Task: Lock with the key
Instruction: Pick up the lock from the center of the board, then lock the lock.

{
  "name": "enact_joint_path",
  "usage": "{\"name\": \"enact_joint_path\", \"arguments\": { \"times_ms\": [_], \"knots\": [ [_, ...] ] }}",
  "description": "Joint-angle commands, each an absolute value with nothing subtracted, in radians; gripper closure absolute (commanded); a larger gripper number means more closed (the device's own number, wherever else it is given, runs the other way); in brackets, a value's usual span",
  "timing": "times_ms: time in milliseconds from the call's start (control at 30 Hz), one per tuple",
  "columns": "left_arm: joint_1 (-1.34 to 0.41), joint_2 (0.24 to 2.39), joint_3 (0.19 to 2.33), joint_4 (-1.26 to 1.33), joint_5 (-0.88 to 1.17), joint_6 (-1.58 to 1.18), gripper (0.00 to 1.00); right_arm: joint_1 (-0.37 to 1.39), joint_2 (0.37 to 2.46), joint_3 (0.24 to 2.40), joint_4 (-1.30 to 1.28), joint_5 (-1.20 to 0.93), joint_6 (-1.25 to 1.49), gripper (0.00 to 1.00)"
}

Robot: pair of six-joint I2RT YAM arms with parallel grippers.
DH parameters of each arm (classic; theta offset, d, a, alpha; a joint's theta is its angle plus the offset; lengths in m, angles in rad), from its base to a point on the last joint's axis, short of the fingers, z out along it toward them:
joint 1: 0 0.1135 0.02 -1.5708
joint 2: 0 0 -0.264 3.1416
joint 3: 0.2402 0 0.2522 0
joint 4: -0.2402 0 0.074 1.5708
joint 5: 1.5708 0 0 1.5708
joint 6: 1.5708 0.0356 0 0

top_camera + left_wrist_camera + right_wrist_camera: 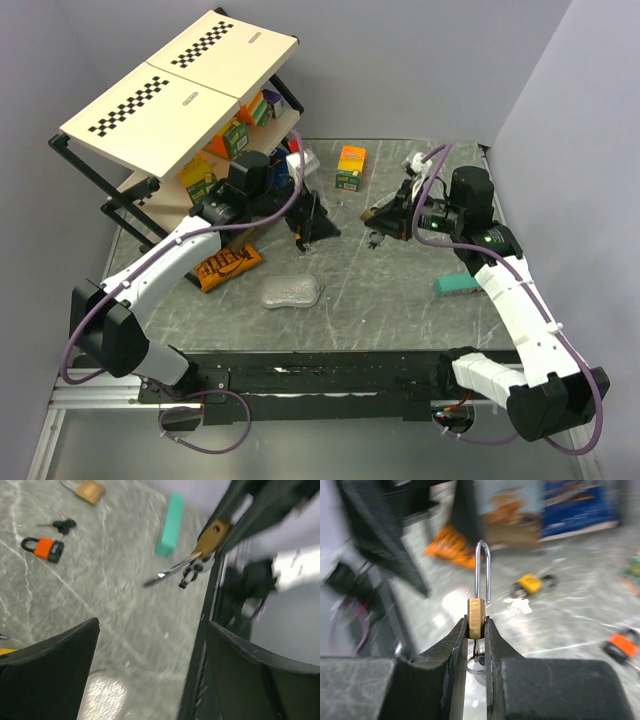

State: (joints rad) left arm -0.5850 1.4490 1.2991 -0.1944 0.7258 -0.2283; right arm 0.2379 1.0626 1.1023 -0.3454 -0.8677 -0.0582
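Observation:
My right gripper [476, 622] is shut on a brass padlock [476, 612], pinching its body between both fingers. The steel shackle [482, 570] points away from me, and its short leg stands free of the body. A key [477, 652] on a ring sticks out of the padlock's underside, between the fingers. In the left wrist view the same padlock [212, 536] shows at the upper right with its keys [192, 572] dangling. My left gripper [152, 625] is open and holds nothing, a short way left of the right gripper [385, 222] over the table.
On the table lie an orange padlock [42, 548], black keys [62, 526], another brass padlock [89, 490] and a yellow padlock [530, 584]. Also there are a teal box [455, 287], a clear bag [292, 292], an orange snack bag [228, 265], an orange-green box [350, 167] and a shelf [180, 85].

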Motion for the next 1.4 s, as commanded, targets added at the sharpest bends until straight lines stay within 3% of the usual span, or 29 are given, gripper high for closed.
{"name": "enact_joint_path", "arguments": {
  "times_ms": [0,167,367,533,800,967,1067,1200,1267,1367],
  "knots": [
    [-0.574,1.375,1.263,-0.325,0.931,0.202,0.10,0.235,1.069,1.161,-0.520,-1.106,-0.213,1.00],
    [-0.578,1.330,1.229,-0.359,1.045,0.380,0.23,0.236,1.104,1.198,-0.647,-1.182,-0.305,1.00],
    [-0.620,1.324,1.221,-0.318,1.000,0.393,0.40,0.242,1.124,1.184,-0.677,-1.229,-0.325,1.00],
    [-0.670,1.319,1.223,-0.322,0.954,0.431,0.46,0.258,1.140,1.196,-0.709,-1.232,-0.345,1.00],
    [-0.686,1.307,1.203,-0.304,0.948,0.431,0.72,0.278,1.161,1.213,-0.724,-1.241,-0.356,1.00],
    [-0.689,1.296,1.189,-0.322,0.946,0.457,0.99,0.281,1.170,1.221,-0.723,-1.255,-0.351,1.00],
    [-0.687,1.290,1.189,-0.328,0.948,0.460,0.99,0.281,1.178,1.220,-0.704,-1.249,-0.319,1.00],
    [-0.661,1.261,1.167,-0.197,0.980,0.295,0.99,0.247,1.224,1.249,-0.755,-1.261,-0.294,0.22],
    [-0.652,1.253,1.163,-0.172,0.997,0.252,0.99,0.219,1.238,1.275,-0.827,-1.249,-0.330,0.07],
    [-0.649,1.255,1.167,-0.170,1.002,0.224,0.99,0.189,1.220,1.282,-0.824,-1.218,-0.362,0.01]
  ]
}}
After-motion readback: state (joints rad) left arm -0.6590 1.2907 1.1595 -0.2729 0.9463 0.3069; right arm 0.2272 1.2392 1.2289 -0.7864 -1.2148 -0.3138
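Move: The lock's brass body lies some 7 cm to the right of the open left hand, level with it fore and aft and about 2 cm higher; its shackle points towards that hand. The right hand still pinches the body just past its pads, about 1 cm ahead and 2 cm left; the left gripper is 8 cm left of the right hand, 1 cm ahead and 3 cm lower. From the left hand, the yellow lock lies about 3 cm ahead, 6 left, the orange lock 9 ahead, 12 right, both some 18 below. The left fingers shut on the lock's shackle, then the right fingers open off its brass body and ease forward about 2 cm. Beforehand both hands draw back some 7 cm, sinking slightly, the right carrying the lock; the left swings clockwise and tips up, about 25 degrees each, while the right turns roughly 20 degrees counter-clockwise and tips down. ##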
